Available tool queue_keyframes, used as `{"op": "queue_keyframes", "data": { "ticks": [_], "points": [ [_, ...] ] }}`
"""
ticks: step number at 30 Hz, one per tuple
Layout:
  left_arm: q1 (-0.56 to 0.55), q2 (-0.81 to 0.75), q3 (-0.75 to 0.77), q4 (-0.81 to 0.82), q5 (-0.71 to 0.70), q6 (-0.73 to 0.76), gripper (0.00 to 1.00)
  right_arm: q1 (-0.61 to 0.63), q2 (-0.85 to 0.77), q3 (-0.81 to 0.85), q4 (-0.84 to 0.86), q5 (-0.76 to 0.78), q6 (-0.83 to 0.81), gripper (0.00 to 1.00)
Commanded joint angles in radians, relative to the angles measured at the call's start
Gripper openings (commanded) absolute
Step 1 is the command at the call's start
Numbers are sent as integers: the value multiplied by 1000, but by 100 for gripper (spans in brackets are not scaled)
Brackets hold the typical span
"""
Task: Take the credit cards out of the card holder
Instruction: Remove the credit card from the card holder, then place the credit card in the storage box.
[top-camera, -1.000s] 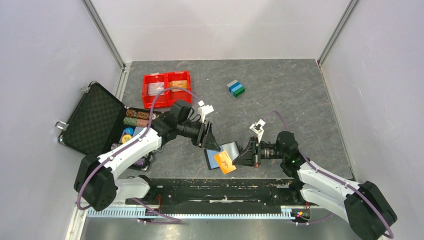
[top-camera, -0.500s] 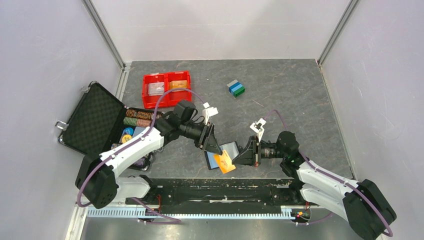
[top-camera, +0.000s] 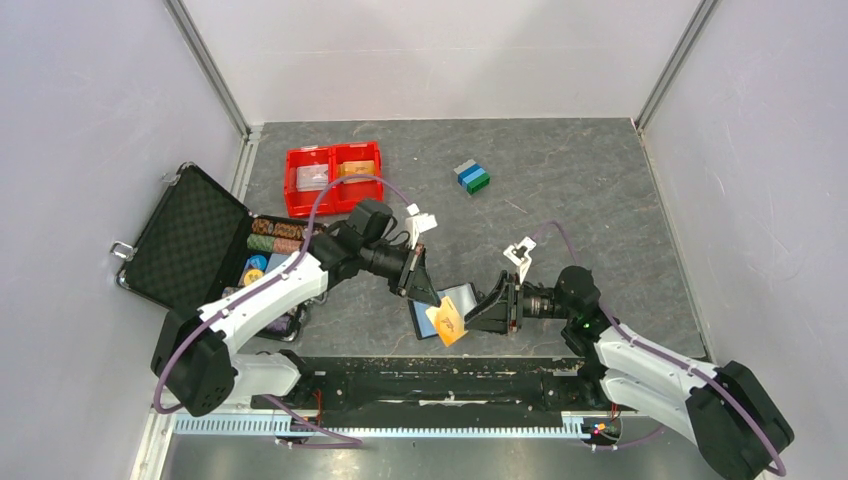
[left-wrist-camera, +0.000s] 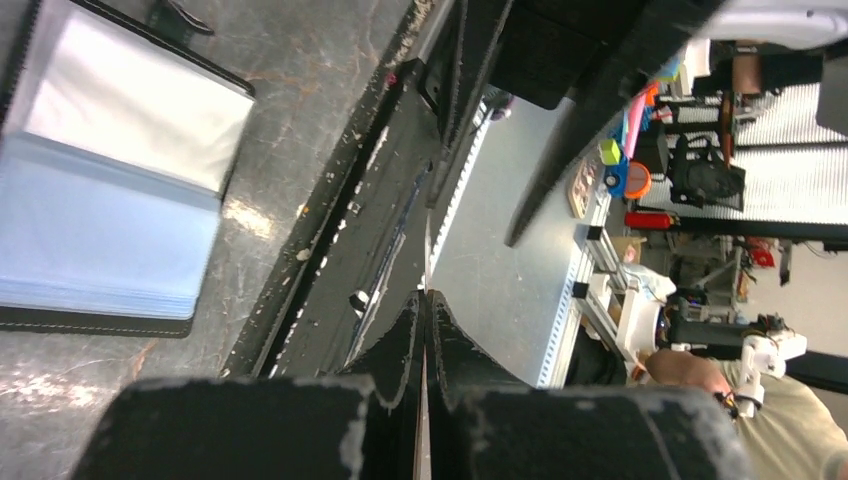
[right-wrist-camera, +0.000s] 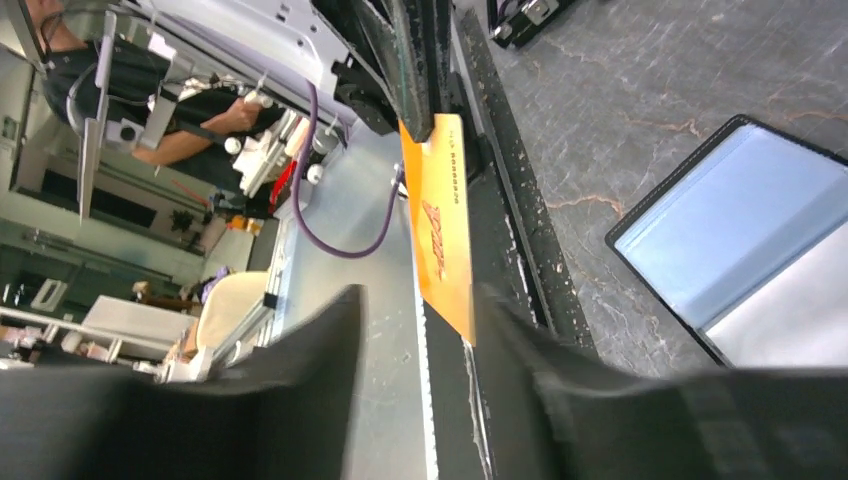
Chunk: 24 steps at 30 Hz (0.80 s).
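The card holder (top-camera: 463, 297) lies open on the table between the two arms, with a black rim and blue-grey sleeves; it also shows in the left wrist view (left-wrist-camera: 110, 190) and the right wrist view (right-wrist-camera: 740, 230). An orange credit card (top-camera: 447, 322) hangs tilted well above the holder's near edge. My left gripper (top-camera: 432, 298) is shut on the card's upper end; its thin edge (left-wrist-camera: 426, 270) sticks out between the closed tips (left-wrist-camera: 426, 298). My right gripper (top-camera: 482, 312) stands open just right of the card, whose lower end (right-wrist-camera: 440, 230) sits loose between its spread fingers (right-wrist-camera: 415, 300).
A red two-compartment tray (top-camera: 331, 170) holding cards stands at the back left. An open black case (top-camera: 190, 235) with poker chips (top-camera: 272, 236) lies at the left. Stacked grey, blue and green blocks (top-camera: 472, 176) sit at the back. The black base rail (top-camera: 430, 375) runs along the near edge.
My left gripper shut on the orange card's upper end. My right gripper, which had held the card, has opened. The card tilted slightly.
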Motion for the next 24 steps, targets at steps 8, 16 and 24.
{"op": "queue_keyframes", "data": {
  "ticks": [8, 16, 24],
  "points": [
    [190, -42, 190, -72, -271, -10, 2, -15, -135, 67, -270, 220, -162, 97],
    [544, 26, 321, -59, -507, -122, 2, -16, -127, 80, -329, 301, -209, 98],
    [610, 196, 452, 36, -764, -142, 2, -16, -52, 126, -323, 274, -227, 98]
  ]
}}
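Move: The left hand already pinches the orange card; it is bound for the right compartment of the red tray, about 33 cm ahead, 19 cm to its left and 16 cm lower. The tray's left compartment lies 11 cm farther left again, and the colored blocks some 27 cm to the right of the right compartment. The open card holder lies almost straight below this hand, 2 cm to its right. From the right hand the card holder lies about 5 cm ahead, 4 cm left and 15 cm below. Keeping its closed fingers on the orange card, the left hand swings it forward and left with gathering speed, about 33 cm in all and rising some 6 cm, away from the card holder towards the red tray's right compartment, the wrist turning some 60 degrees counter-clockwise. Meanwhile the right hand, its fingers already parted and clear of the card, opens them wide and eases about 5 cm forward and a little down towards the card holder, turning slightly clockwise. ##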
